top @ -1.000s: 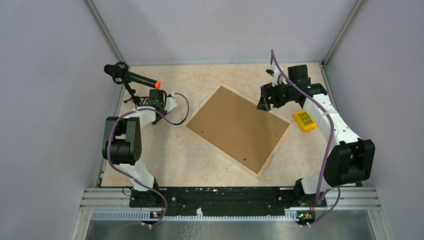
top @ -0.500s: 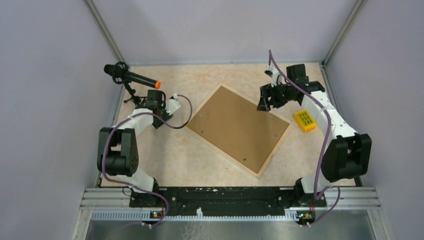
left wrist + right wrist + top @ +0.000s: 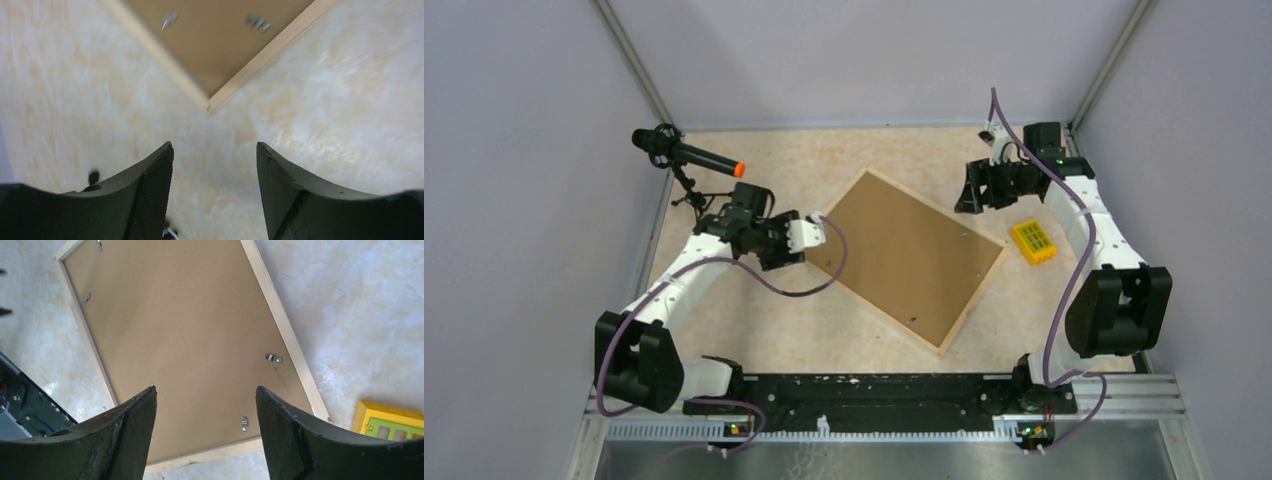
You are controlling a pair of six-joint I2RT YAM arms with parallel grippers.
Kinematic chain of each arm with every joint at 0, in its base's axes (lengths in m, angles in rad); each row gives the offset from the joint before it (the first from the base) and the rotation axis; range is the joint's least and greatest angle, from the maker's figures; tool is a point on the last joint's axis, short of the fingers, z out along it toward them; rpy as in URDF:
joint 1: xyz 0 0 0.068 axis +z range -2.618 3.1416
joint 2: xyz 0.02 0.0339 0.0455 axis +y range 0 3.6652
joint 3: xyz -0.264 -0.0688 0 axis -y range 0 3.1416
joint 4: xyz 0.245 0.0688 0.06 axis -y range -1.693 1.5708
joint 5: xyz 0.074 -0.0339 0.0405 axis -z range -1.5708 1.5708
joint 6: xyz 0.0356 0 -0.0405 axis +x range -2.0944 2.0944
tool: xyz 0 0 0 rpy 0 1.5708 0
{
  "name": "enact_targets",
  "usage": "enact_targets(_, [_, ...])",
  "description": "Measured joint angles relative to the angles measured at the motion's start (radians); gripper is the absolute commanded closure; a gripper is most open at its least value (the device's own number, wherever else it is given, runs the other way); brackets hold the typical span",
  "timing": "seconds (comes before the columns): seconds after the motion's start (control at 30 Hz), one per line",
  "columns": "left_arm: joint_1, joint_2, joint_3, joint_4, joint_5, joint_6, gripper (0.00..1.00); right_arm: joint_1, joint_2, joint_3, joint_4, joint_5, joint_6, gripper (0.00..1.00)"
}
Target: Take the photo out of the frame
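Observation:
The frame (image 3: pixel 902 255) lies face down on the table, showing its brown board back with pale wood edges. The photo is hidden under it. My left gripper (image 3: pixel 784 252) is open and empty, just left of the frame's left corner, which shows ahead of the fingers in the left wrist view (image 3: pixel 207 106). My right gripper (image 3: pixel 973 198) is open and empty, raised over the frame's far right edge. In the right wrist view the board (image 3: pixel 185 340) fills the space between the open jaws, with small metal clips (image 3: pixel 273 358) along its edge.
A small yellow block (image 3: pixel 1034 241) lies to the right of the frame and shows in the right wrist view (image 3: pixel 390 422). A black telescope with an orange tip (image 3: pixel 689 155) stands on a small tripod at the far left. Grey walls enclose the table.
My left arm has swung right and forward from the far left, bringing its gripper to the frame's left corner. My right gripper has shifted a little to the right and back.

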Motion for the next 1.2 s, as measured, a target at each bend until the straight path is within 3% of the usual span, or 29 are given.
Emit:
enact_targets(0.17, [-0.227, 0.098, 0.039, -0.035, 0.027, 0.024, 0.39, -0.081, 0.0, -0.002, -0.01, -0.043, 0.001, 0.29])
enact_targets(0.33, [-0.358, 0.248, 0.078, -0.032, -0.015, 0.031, 0.41, -0.171, 0.0, -0.01, -0.027, -0.076, 0.002, 0.29])
enact_targets(0.67, [-0.466, 0.398, 0.097, -0.027, -0.061, 0.113, 0.46, -0.234, -0.001, -0.03, -0.062, -0.11, 0.008, 0.29])
enact_targets(0.9, [-0.507, 0.429, 0.107, 0.013, -0.138, 0.121, 0.56, -0.234, -0.018, -0.058, -0.065, -0.125, 0.019, 0.29])
enact_targets(1.0, [-0.518, 0.445, 0.124, 0.01, -0.167, 0.101, 0.78, -0.234, -0.02, -0.062, -0.065, -0.129, 0.02, 0.29])
enact_targets(1.13, [-0.524, 0.457, 0.145, -0.002, -0.191, 0.068, 0.99, -0.234, -0.02, -0.063, -0.064, -0.134, 0.022, 0.29])
enact_targets(1.2, [-0.521, 0.463, 0.158, -0.016, -0.187, 0.047, 1.0, -0.234, -0.02, -0.069, -0.064, -0.137, 0.025, 0.29])
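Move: The stretch of the frame's near-left rail that my left hand is going for lies about 13 cm to its right, 6 cm back and 10 cm below. The frame's left corner is roughly 4 cm ahead of that hand and 1 cm to the right, and the nearest metal tab on the backing about 2 cm ahead and 9 cm to the right, both some 11 cm lower. From my right hand, that rail stretch is around 32 cm to the left, 13 cm back and 17 cm down. I swing my empty left hand some 13 cm right and 6 cm back, past the frame's left corner, while sinking about 10 cm onto the near-left rail. I turn the wrist roughly 30 degrees clockwise with some roll, then close the open fingers and pinch the rail from both sides. My right hand, still open, draws off about 6 cm to the right. ##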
